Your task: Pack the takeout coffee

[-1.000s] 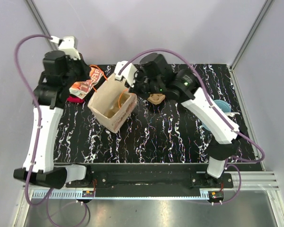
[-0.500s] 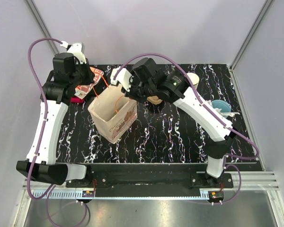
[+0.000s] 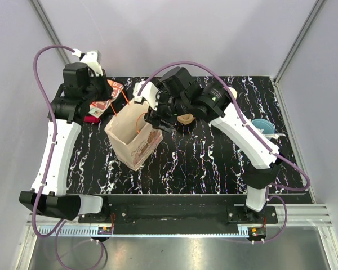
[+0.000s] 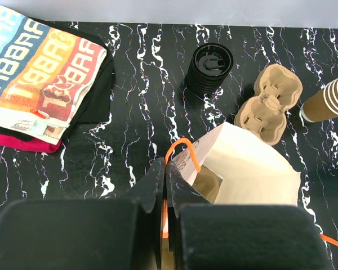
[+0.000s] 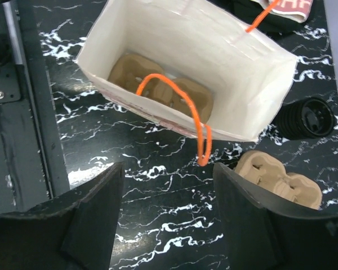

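Observation:
The takeout coffee is out of view in every frame. A pale paper bag point(image 3: 134, 138) point(image 5: 186, 62) point(image 4: 253, 171) stands open on the black marbled table point(image 3: 203, 163). A brown cup carrier point(image 5: 158, 84) lies on the bag's bottom. My left gripper point(image 4: 168, 169) point(image 3: 117, 104) is shut on the bag's far orange handle point(image 4: 180, 147). My right gripper point(image 5: 168, 167) point(image 3: 158, 121) hovers open just outside the bag's near rim. The other orange handle point(image 5: 200, 140) hangs loose over that rim, between the fingers but touching neither.
A stack of black lids point(image 4: 208, 67) point(image 5: 307, 118) and a second cup carrier point(image 4: 268, 104) point(image 5: 270, 174) sit behind the bag. A stack of lidless paper cups point(image 4: 329, 98) point(image 3: 230, 93) stands further right. Folded cloths point(image 4: 39, 79) lie at the back left, a light blue cup point(image 3: 263, 126) at the right.
My right gripper has opened and let go of the bag's near orange handle, which now droops over the rim. The left arm moved down earlier, setting the bag upright, then held still.

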Available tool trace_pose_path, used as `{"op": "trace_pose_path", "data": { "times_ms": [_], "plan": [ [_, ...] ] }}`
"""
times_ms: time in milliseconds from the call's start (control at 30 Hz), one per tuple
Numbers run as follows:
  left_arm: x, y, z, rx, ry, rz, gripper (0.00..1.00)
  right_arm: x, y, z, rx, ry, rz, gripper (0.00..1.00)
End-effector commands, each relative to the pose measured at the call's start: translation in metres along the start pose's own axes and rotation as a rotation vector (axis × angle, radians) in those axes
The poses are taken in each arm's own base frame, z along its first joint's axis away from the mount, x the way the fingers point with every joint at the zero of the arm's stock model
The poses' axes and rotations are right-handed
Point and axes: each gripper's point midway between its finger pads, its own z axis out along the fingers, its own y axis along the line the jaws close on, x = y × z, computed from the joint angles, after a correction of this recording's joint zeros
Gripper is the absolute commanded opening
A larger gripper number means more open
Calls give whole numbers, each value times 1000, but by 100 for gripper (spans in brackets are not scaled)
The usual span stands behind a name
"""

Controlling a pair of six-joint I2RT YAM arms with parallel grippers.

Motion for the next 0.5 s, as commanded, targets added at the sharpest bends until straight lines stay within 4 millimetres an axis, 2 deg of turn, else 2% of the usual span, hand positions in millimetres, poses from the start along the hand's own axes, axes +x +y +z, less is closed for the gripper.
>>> {"op": "trace_pose_path", "data": {
  "times_ms": [0,233,467],
  "plan": [
    [-24,-6,-11,25,-91,5,0,-11,14,-22,-63,-49,-18,71],
    [-24,-6,-11,26,-93,4,0,-8,19,-21,-94,-43,-23,76],
    [-29,-2,-13,-6,-109,6,0,-13,11,-28,-52,-53,-19,92]
  ]
}}
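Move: The bag's near-side orange handle stands about 6 cm left of the empty right hand, a centimetre ahead and some 5 cm lower. The bag's middle is roughly 13 cm left and 1 cm ahead, about 20 cm down; the drink carrier on the table lies some 18 cm ahead, 7 cm right and 32 cm down. From the left hand, that handle is about 12 cm right, 10 cm back and 6 cm lower. The right hand draws back about 2 cm, away from the bag's near-side handle, its fingers opening wider. ##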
